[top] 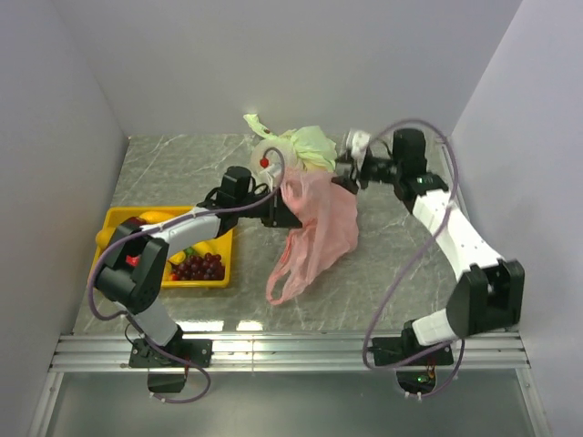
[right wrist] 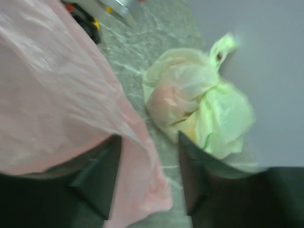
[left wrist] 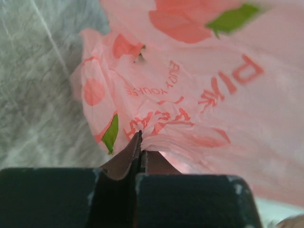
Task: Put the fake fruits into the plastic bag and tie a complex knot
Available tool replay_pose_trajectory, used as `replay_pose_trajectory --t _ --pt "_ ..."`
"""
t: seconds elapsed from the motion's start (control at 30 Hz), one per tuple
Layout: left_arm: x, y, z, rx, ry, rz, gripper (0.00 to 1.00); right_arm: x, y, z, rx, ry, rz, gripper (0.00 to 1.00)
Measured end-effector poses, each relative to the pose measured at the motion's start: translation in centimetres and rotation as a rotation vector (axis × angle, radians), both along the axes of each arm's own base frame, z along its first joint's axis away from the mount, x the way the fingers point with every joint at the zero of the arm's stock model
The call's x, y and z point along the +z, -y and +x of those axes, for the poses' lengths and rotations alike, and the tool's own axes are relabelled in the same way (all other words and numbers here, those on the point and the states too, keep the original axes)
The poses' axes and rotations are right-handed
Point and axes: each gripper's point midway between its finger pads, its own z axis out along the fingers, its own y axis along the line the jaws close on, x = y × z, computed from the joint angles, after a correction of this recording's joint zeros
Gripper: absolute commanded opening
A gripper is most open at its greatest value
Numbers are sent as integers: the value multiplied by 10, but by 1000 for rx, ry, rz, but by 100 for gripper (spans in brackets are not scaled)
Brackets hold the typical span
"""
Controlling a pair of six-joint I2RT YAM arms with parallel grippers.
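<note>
The pink plastic bag [top: 314, 232] hangs crumpled over the middle of the table, its handle loop trailing toward the near edge. My left gripper [top: 290, 211] is shut on a fold of the bag's printed film [left wrist: 190, 109], with the jaws pressed together [left wrist: 140, 142]. My right gripper [top: 344, 177] is at the bag's far upper edge. It stands open [right wrist: 147, 175], and a flap of the pink film [right wrist: 61, 95] drapes loosely between its fingers [right wrist: 102, 175]. The fake fruits lie in the yellow tray at the left: a purple grape bunch [top: 199, 266] and yellow bananas [top: 155, 218].
A pale green-and-white knotted bag [top: 305, 146] [right wrist: 204, 109] sits by the back wall, just behind both grippers. The yellow tray [top: 202, 284] lies under the left arm. White walls close in the table on three sides.
</note>
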Motion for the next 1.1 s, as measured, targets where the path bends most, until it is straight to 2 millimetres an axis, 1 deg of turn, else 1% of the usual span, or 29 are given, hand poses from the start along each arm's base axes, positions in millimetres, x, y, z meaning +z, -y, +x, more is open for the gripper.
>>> replay_pose_trajectory --t 0.07,0.1,0.13,0.17,0.2,0.23,0.33,0.37,0.4,0.47,0.53,0.57,0.7,0.73,0.8,0.9,0.93,1.0,1.07,1.1 --pt "16 0 4 66 -51 -45 0 7 2 22 -73 -119 44 73" --pt "26 0 8 98 -73 -75 0 11 9 32 -128 -199 77 75" --pt "36 1 12 127 -91 -105 0 13 20 38 -181 -258 101 75" --pt "45 1 15 151 -106 -134 0 14 30 40 -229 -316 123 76" --pt "52 2 18 172 -122 -159 0 14 44 39 -284 -385 151 76" --pt "57 1 20 191 -144 -181 0 13 60 37 -342 -453 181 81" --pt "64 0 26 242 -208 -215 0 7 97 22 -488 -653 273 83" --pt "65 0 27 251 -231 -225 0 6 104 14 -523 -711 301 84" --pt "65 0 28 259 -248 -230 0 5 105 7 -540 -759 321 84" --pt "66 1 30 276 -287 -243 0 3 95 -15 -540 -851 355 86" --pt "64 2 32 291 -326 -252 0 -1 74 -43 -510 -929 369 89" --pt "63 2 33 297 -337 -252 0 -5 62 -58 -484 -956 368 94" --pt "57 3 36 325 -399 -254 0 -22 26 -107 -416 -1027 366 96" --pt "56 3 37 333 -413 -255 0 -24 20 -116 -409 -1035 374 97" --pt "56 4 38 342 -431 -262 0 -24 9 -126 -401 -1035 388 97" --pt "61 8 37 338 -436 -281 0 -22 -7 -128 -413 -1014 401 98" --pt "62 10 36 334 -438 -286 0 -22 -11 -125 -421 -1012 408 98" --pt "64 12 35 330 -439 -293 0 -25 -17 -110 -460 -1027 443 98" --pt "65 14 34 326 -445 -298 0 -34 -23 -93 -508 -1065 468 98" --pt "66 15 33 325 -446 -299 0 -41 -27 -84 -533 -1092 476 93"
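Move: The pink bag's middle hangs about 8 cm back from the right hand, 5 cm to its left and 12 cm below. The tied green bag stands some 10 cm ahead, 10 cm left and 22 cm lower; the pink bag's loose handle hangs about 20 cm back, 12 cm left and 22 cm lower. From the left hand, already pinching it, the pink bag's middle lies 4 cm right, 1 cm ahead and 2 cm below. Right hand swings right, then back some 15 cm to the pink bag, opening wide; left pinch rises 6 cm. ##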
